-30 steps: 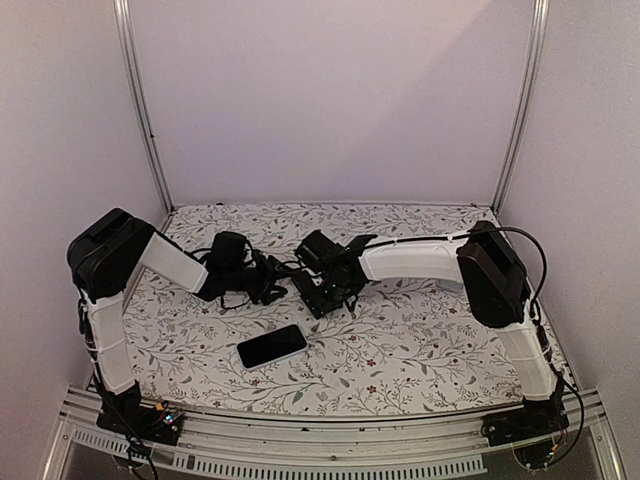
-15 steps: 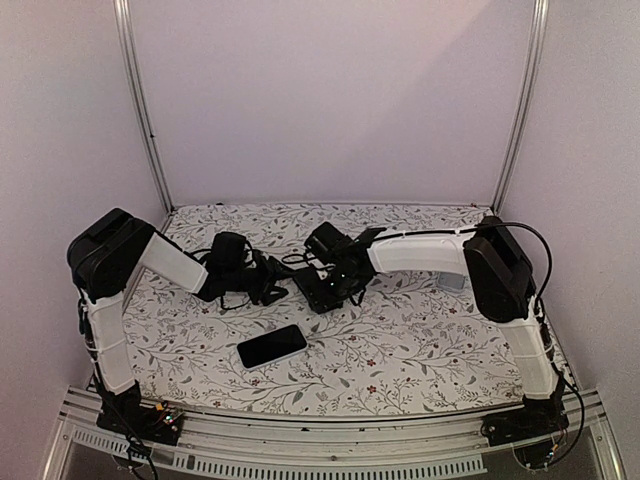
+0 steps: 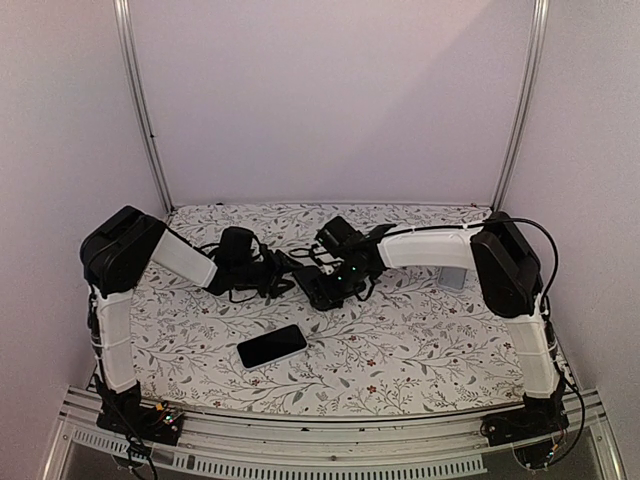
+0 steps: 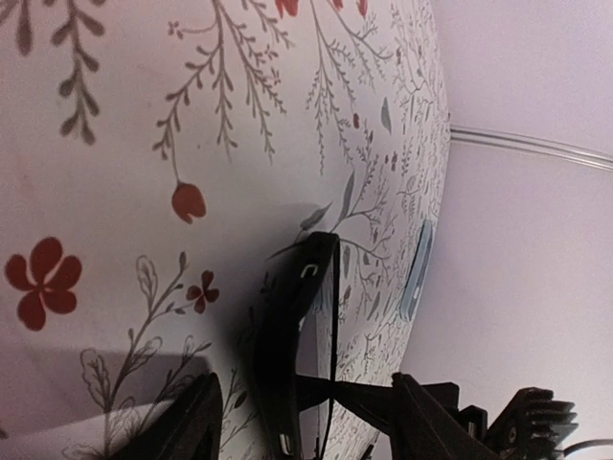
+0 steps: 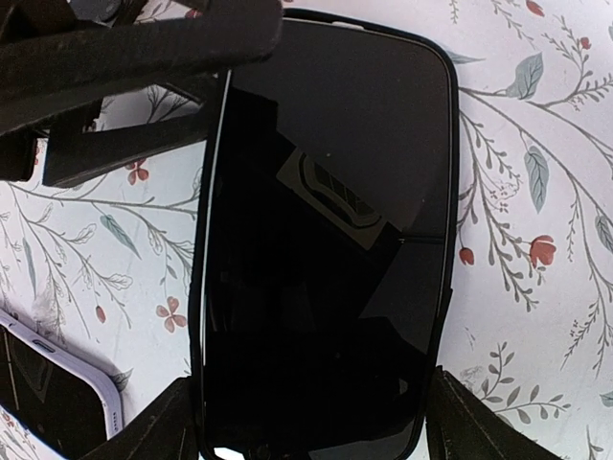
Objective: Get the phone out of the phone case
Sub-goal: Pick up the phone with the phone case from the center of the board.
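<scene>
A black phone in a black case (image 5: 326, 240) is held low over the flowered table between my two grippers; in the top view it shows as a dark slab (image 3: 315, 293). My right gripper (image 5: 311, 426) is shut on its near end, one finger on each long side; it also shows in the top view (image 3: 332, 284). My left gripper (image 4: 302, 422) is open and straddles the other end, seen edge-on, where the case (image 4: 281, 350) bows away from a thin dark edge. The left gripper also shows in the top view (image 3: 288, 272). Its fingers (image 5: 144, 43) reach over the phone's far left corner.
A second dark phone with a pale edge (image 3: 272, 346) lies face up on the table nearer the front, and its corner shows in the right wrist view (image 5: 38, 383). A pale grey-blue flat object (image 3: 452, 276) lies under the right forearm. Walls close in the sides and back.
Both grippers have shifted a little to the right and toward the back with the cased phone between them. The second phone has not moved.
</scene>
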Tool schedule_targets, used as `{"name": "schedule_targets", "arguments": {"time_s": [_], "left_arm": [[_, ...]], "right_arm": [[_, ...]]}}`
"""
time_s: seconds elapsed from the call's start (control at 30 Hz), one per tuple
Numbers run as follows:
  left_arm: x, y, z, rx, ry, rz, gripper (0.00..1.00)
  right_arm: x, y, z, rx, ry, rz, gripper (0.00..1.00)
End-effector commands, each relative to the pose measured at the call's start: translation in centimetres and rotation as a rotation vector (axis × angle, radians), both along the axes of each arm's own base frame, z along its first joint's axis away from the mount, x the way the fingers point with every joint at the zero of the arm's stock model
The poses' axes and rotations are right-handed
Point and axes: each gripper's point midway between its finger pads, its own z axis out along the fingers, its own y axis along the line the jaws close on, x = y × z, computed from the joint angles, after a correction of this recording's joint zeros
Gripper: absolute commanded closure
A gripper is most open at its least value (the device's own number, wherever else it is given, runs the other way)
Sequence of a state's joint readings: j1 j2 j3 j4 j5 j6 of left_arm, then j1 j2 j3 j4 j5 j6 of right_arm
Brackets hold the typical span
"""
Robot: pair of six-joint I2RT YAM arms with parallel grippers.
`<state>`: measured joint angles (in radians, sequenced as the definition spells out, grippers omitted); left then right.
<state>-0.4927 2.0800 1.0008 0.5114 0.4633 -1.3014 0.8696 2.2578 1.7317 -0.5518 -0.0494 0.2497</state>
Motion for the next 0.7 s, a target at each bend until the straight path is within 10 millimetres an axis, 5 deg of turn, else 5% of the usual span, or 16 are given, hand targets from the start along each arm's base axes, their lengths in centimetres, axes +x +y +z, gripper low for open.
{"name": "schedule_targets", "arguments": {"time_s": [0.0, 0.3, 0.6, 0.67], "left_arm": [[0.8, -0.5, -1.2, 0.025, 0.003, -0.002, 0.39], [0.9, -2.5, -2.2, 0.039, 0.023, -0.027, 0.47], [0.8, -2.3, -2.1, 0.042, 0.014, -0.018, 0.98], [1.0, -2.5, -1.4, 0.031, -0.008, -0.024, 1.00]], "right_arm": [[-1.4, 0.2, -0.1, 0.046, 0.066, 0.008, 0.52], [-1.3, -0.3, 0.0, 0.058, 0.066, 0.004, 0.53], [-1.1, -0.4, 0.4, 0.070, 0.048, -0.003, 0.52], [-0.8, -0.3, 0.8, 0.075, 0.034, -0.007, 0.50]]}}
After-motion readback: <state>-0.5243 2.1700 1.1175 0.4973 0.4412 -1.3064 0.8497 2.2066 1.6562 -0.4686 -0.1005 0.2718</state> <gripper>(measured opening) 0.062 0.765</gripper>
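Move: The phone with its case is already held by the right hand; its middle lies about 7 cm to the right of the left hand and 2 cm back, roughly level, with its far-left end just ahead of the left's open fingers. From the right hand that middle is some 3 cm forward and 3 cm left. The pale-edged phone lies about 14 cm back and 14 cm left of the right hand, 4 cm lower; the clear case lies 27 cm right and 8 cm forward of the right hand. The left fingers close from well open to nearly shut, pinching the far-left edge of the phone in its case, after the hand has slid about 3 cm right and forward to it, dipping slightly before it begins to rise. The right hand keeps its grip on the long sides almost in place, tilting some 5 degrees, then starts up by about 1 cm. ##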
